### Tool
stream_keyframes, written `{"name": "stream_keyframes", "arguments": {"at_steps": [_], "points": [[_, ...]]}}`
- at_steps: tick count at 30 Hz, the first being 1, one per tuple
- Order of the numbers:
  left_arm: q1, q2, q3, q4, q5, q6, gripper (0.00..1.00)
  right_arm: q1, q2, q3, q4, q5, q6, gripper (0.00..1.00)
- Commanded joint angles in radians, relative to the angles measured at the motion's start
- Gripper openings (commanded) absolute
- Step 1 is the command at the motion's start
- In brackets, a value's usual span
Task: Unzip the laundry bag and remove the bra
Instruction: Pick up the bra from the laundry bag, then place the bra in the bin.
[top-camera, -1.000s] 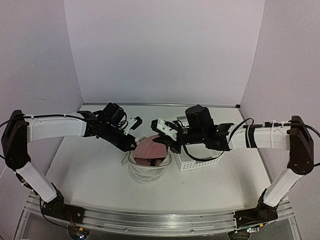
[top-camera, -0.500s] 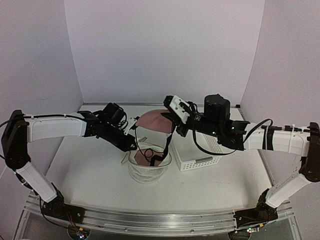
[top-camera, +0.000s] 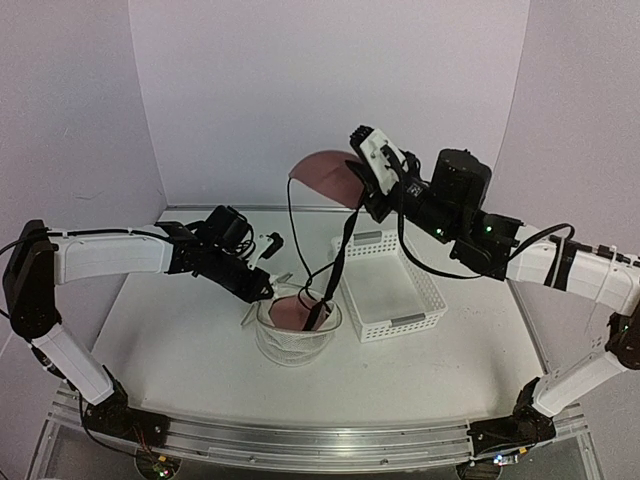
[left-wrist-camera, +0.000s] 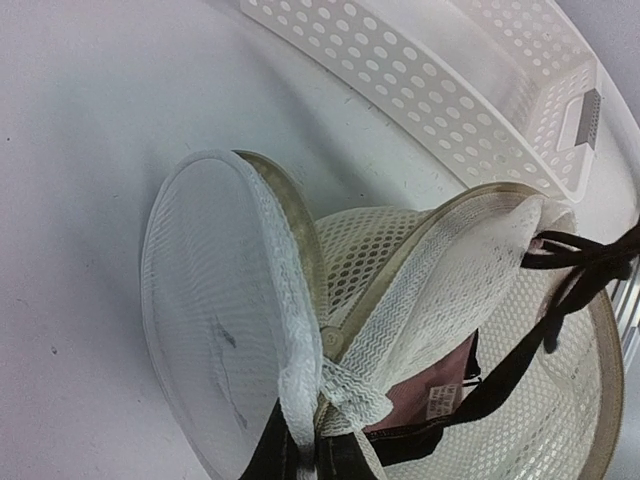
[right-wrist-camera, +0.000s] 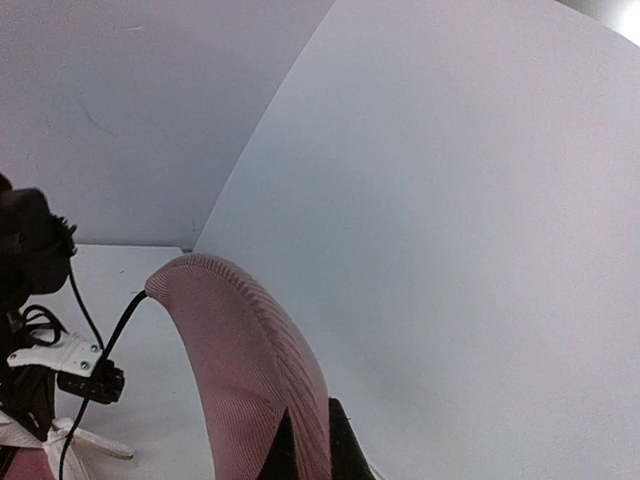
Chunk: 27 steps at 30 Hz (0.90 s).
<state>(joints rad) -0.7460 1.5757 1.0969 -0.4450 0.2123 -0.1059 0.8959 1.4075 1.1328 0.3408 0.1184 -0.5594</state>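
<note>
The laundry bag (top-camera: 295, 343) is a white mesh cylinder standing open at the table's middle, its round lid (left-wrist-camera: 205, 330) flipped to the side. My left gripper (top-camera: 262, 288) is shut on the bag's rim seam (left-wrist-camera: 305, 400) beside the lid. My right gripper (top-camera: 353, 186) is high above the table, shut on a pinkish padded cup of the bra (top-camera: 324, 170). That ribbed cup (right-wrist-camera: 235, 360) stands in the lower middle of the right wrist view, pinched between the fingers (right-wrist-camera: 345, 450). Black straps (top-camera: 338, 262) hang from the cup down into the bag. A pink part with a label (left-wrist-camera: 430, 388) lies inside the mesh.
A white lattice plastic basket (top-camera: 392, 322) stands right of the bag, close under the raised right arm; its wall (left-wrist-camera: 400, 75) shows behind the bag. Pale walls close in the back and both sides.
My right gripper has risen up and back from the bag's mouth, lifting the bra cup out; the straps now trail down into the bag. The left gripper has stayed on the rim.
</note>
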Motion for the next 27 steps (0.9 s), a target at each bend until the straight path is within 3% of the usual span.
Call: {"name": "stream_keyframes", "arguments": {"at_steps": [1, 14, 18, 27], "points": [[0.004, -0.006, 0.008, 0.006, -0.046, -0.028, 0.0, -0.007, -0.049, 0.129, -0.006, 0.161, -0.02, 0.0], [0.004, 0.041, 0.063, 0.067, -0.069, -0.082, 0.0, -0.053, -0.031, 0.196, -0.15, 0.431, 0.003, 0.0], [0.004, 0.041, 0.067, 0.074, -0.091, -0.087, 0.0, -0.099, -0.003, 0.187, -0.287, 0.452, 0.165, 0.0], [-0.004, 0.078, 0.098, 0.099, -0.103, -0.097, 0.0, -0.203, 0.092, 0.131, -0.506, 0.338, 0.581, 0.0]]}}
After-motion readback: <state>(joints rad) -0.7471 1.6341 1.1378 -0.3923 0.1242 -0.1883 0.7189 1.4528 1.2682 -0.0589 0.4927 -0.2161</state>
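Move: My right hand already holds one cup of the bra high up; the white basket's middle is about 6 cm ahead, 8 cm to my right and 33 cm below. The laundry bag, with the second cup still in it, stands some 13 cm back, 15 cm to the left and 30 cm down. From my left hand, shut on the bag's mesh, the bag's middle is about 9 cm back, 8 cm right and 5 cm lower, the basket roughly 10 cm ahead, 30 cm right and 8 cm below. Keeping the cup pinched, I carry my right hand about 12 cm to the right and 9 cm forward, away from the bag and over the basket, first rising some 6 cm, then sinking about 11. It swings some 35 degrees clockwise, tipping down late. My left hand keeps its grip on the mesh and eases 2 to 3 cm forward. ##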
